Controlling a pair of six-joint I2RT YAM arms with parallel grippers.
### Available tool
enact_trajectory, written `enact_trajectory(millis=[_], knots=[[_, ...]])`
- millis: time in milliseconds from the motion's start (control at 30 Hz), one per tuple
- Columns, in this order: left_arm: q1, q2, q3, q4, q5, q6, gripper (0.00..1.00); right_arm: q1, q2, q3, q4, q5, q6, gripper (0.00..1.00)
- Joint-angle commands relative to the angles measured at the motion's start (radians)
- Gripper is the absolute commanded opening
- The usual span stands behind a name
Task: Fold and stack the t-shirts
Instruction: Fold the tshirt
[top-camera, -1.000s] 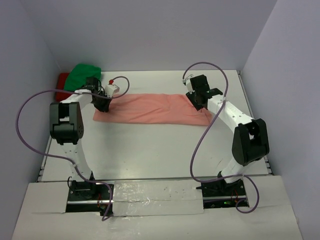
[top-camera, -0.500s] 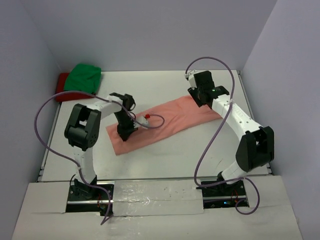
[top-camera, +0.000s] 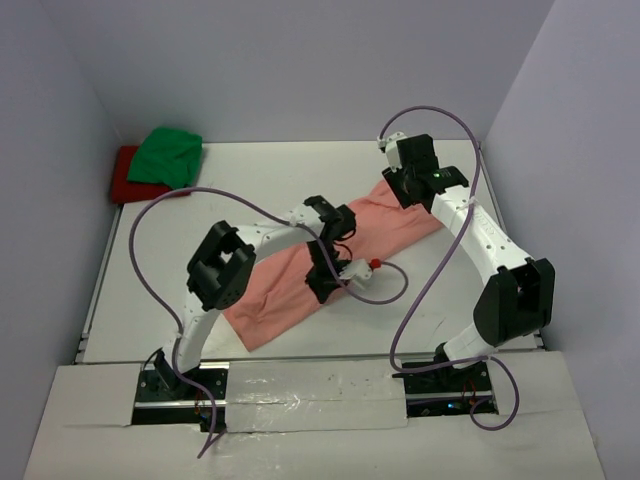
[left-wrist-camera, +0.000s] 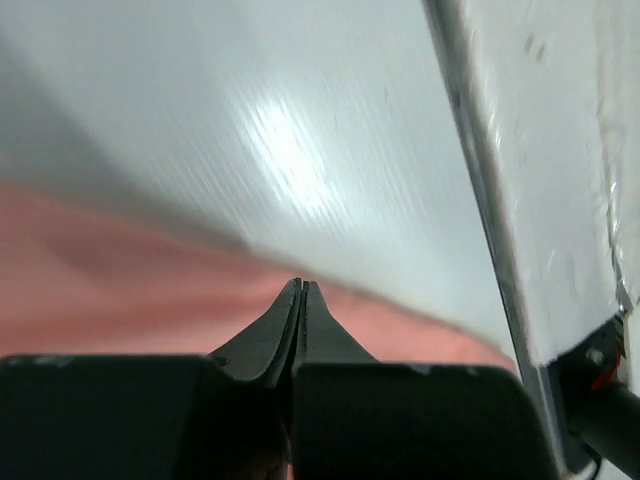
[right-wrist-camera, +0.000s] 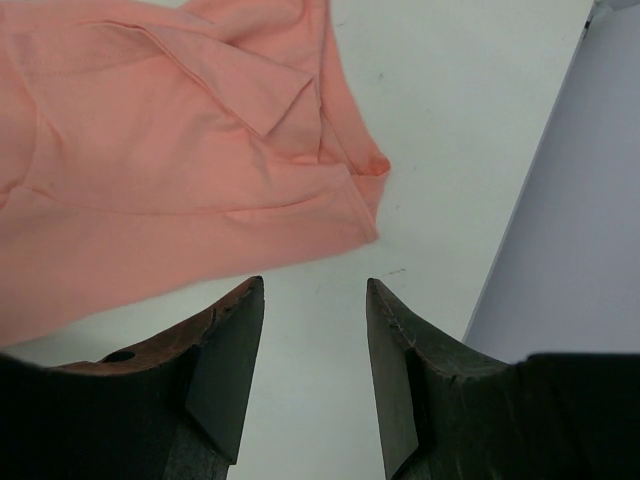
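Note:
The salmon-pink t-shirt (top-camera: 300, 290) lies as a long band running diagonally from the near left to the far right of the table. My left gripper (top-camera: 322, 288) is low over its near edge, jaws shut and empty; in the left wrist view the closed gripper (left-wrist-camera: 300, 283) has pink fabric (left-wrist-camera: 110, 270) behind it. My right gripper (top-camera: 402, 186) hovers open just past the shirt's far right end (right-wrist-camera: 200, 150), above bare table, with nothing between its fingers. The green t-shirt (top-camera: 170, 153) lies bunched on the red one (top-camera: 124, 183) in the far left corner.
White walls close the table at left, back and right; the right wall (right-wrist-camera: 560, 240) stands close beside my right gripper. Purple cables (top-camera: 170, 210) loop from both arms over the table. A metal rail (left-wrist-camera: 480, 180) runs along the table edge in the left wrist view.
My left gripper swept from the far left to the middle, dragging the pink shirt's left end toward the front so the shirt now lies diagonally. The right gripper drifted slightly back and right.

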Motion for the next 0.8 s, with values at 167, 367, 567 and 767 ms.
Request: enact_trajectory(millis=[167,367,567,767], knots=[[-0.069,0.158,0.379,0.008,0.206,-0.093,0.0,-0.027,-0.072,0.015,-0.019,-0.015,0.021,0.53],[0.058,-0.057,0.213,0.536,0.106,-0.464,0.0,-0.04,-0.038,-0.059,0.015,-0.148,0.065,0.51],[0.276,-0.257,0.041,0.919,-0.093,-0.793,0.62,-0.017,0.192,-0.048,0.0,-0.25,0.099,0.0],[0.475,-0.464,-0.172,1.122,-0.213,-0.882,0.7,-0.009,0.33,-0.008,0.014,-0.285,0.104,0.0]])
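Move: The t-shirt lies diagonally under my left hand: its middle is some 10 cm ahead, 2 cm right and 4 cm below, its left end about 19 cm left and 7 cm back. My right hand hovers above the shirt's right part, which is straight below by about 19 cm and 4 cm to the left; the near right corner is roughly 9 cm right and 2 cm ahead of that hand. I sweep my left hand low and rightward about 10 cm, then swing it forward some 27 cm and up, curving back left over the shirt to above the bare table beyond it, opening the fingers and turning counter-clockwise some 60 degrees. After a pause, my right hand shuts its fingers and sinks 15 cm, slightly left, towards the shirt's right part, tipping steeper; contact can't be seen. ##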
